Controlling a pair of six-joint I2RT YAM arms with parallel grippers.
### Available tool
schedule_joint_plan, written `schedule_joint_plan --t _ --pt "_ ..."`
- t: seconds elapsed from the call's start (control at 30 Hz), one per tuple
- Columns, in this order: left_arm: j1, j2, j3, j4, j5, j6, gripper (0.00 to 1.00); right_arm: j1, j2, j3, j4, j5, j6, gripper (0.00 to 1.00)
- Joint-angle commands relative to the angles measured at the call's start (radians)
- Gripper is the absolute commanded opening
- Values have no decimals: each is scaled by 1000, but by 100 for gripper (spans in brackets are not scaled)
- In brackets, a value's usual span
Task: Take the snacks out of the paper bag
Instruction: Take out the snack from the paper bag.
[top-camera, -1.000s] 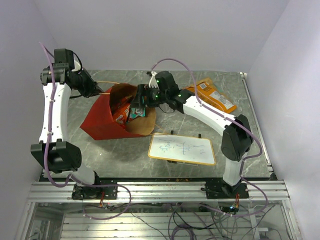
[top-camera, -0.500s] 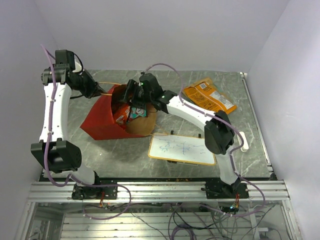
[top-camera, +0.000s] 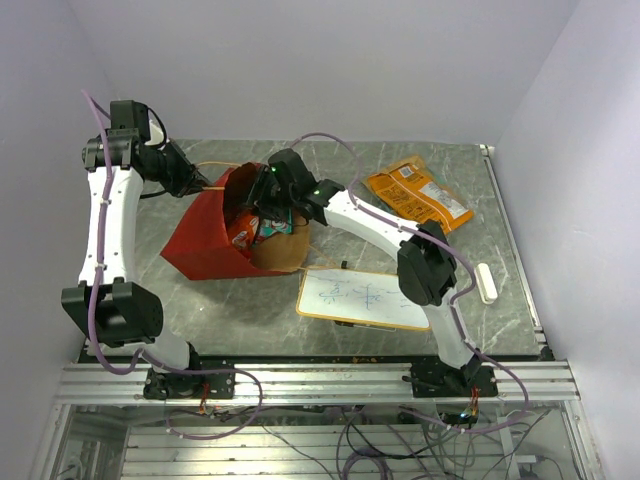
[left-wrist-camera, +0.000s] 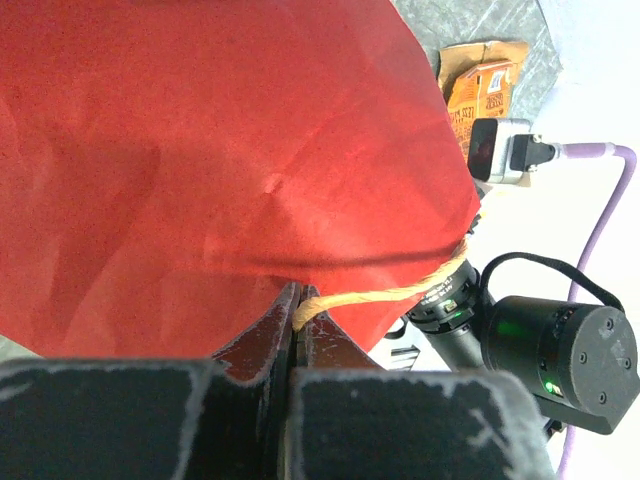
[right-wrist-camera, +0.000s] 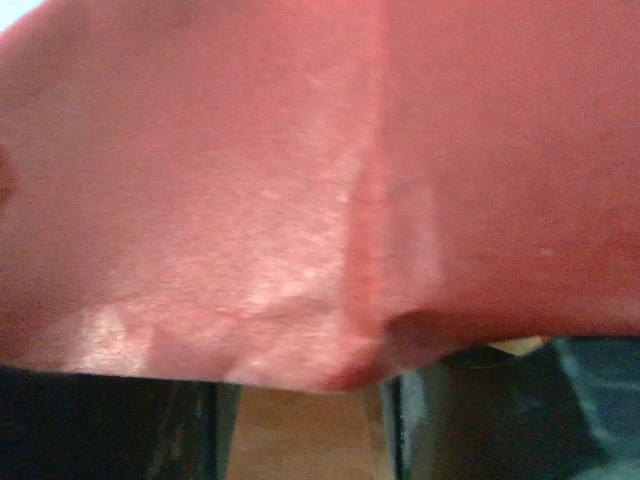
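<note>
The red paper bag (top-camera: 205, 238) lies on its side, its brown-lined mouth facing right. My left gripper (top-camera: 203, 183) is shut on its string handle (left-wrist-camera: 390, 293) and holds the upper rim up; the jaws pinch the string in the left wrist view (left-wrist-camera: 297, 300). Small packets, one red-orange (top-camera: 240, 237) and one teal (top-camera: 272, 228), lie in the mouth. My right gripper (top-camera: 264, 203) is inside the mouth above them, jaws open (right-wrist-camera: 300, 410). A blurred red surface (right-wrist-camera: 300, 180) fills its view, brown kraft (right-wrist-camera: 300, 440) below. The orange-tan chip bag (top-camera: 418, 192) lies outside, at the back right.
A tan-framed whiteboard (top-camera: 365, 298) lies just in front of the bag's mouth. A small white bar (top-camera: 487, 282) lies near the table's right edge. The right arm spans from its base across to the bag. The chip bag also shows in the left wrist view (left-wrist-camera: 480, 85).
My right gripper has moved left, from the bag's mouth edge further into the bag. The left gripper keeps hold of the handle without moving.
</note>
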Motion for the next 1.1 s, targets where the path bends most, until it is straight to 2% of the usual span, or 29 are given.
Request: schedule_joint_plan --t 0.0,0.07,0.17,0.3,0.63,1.07 --pt "-1 -32 3 4 11 17 7 2 35 39 -21 27 13 44" --pt "-1 -29 6 4 6 15 7 3 32 40 -17 21 12 31" --pt "1 -23 18 -3 -10 18 7 3 19 40 -11 22 -10 21" --pt "16 -18 33 -10 -25 13 7 2 -2 35 -1 28 -30 0" --pt "64 0 74 6 -29 -18 7 16 -99 20 84 -8 -95 0" --pt "72 -14 45 35 -28 -40 7 23 -151 208 49 -47 -216 0"
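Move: Inside the paper bag's mouth, the right hand has the Doritos bag's middle about 8 cm below it, some 3 cm left and 2 cm back. The orange snack sits around 5 cm back, 2 cm left and 8 cm down, and the teal snack about 6 cm right, 3 cm back and 8 cm down. From the left hand, which already holds the paper bag's handle, the Doritos bag lies roughly 10 cm right, level ahead and 18 cm lower. Closing its half-open fingers fully, the right hand pinches the Doritos bag by its edge while staying almost in place. Then it lifts nearly straight up by about 10 cm, the fingers tilting some 15 degrees up towards level. The left hand keeps the handle pinched and eases about 2 cm left and a little up. ##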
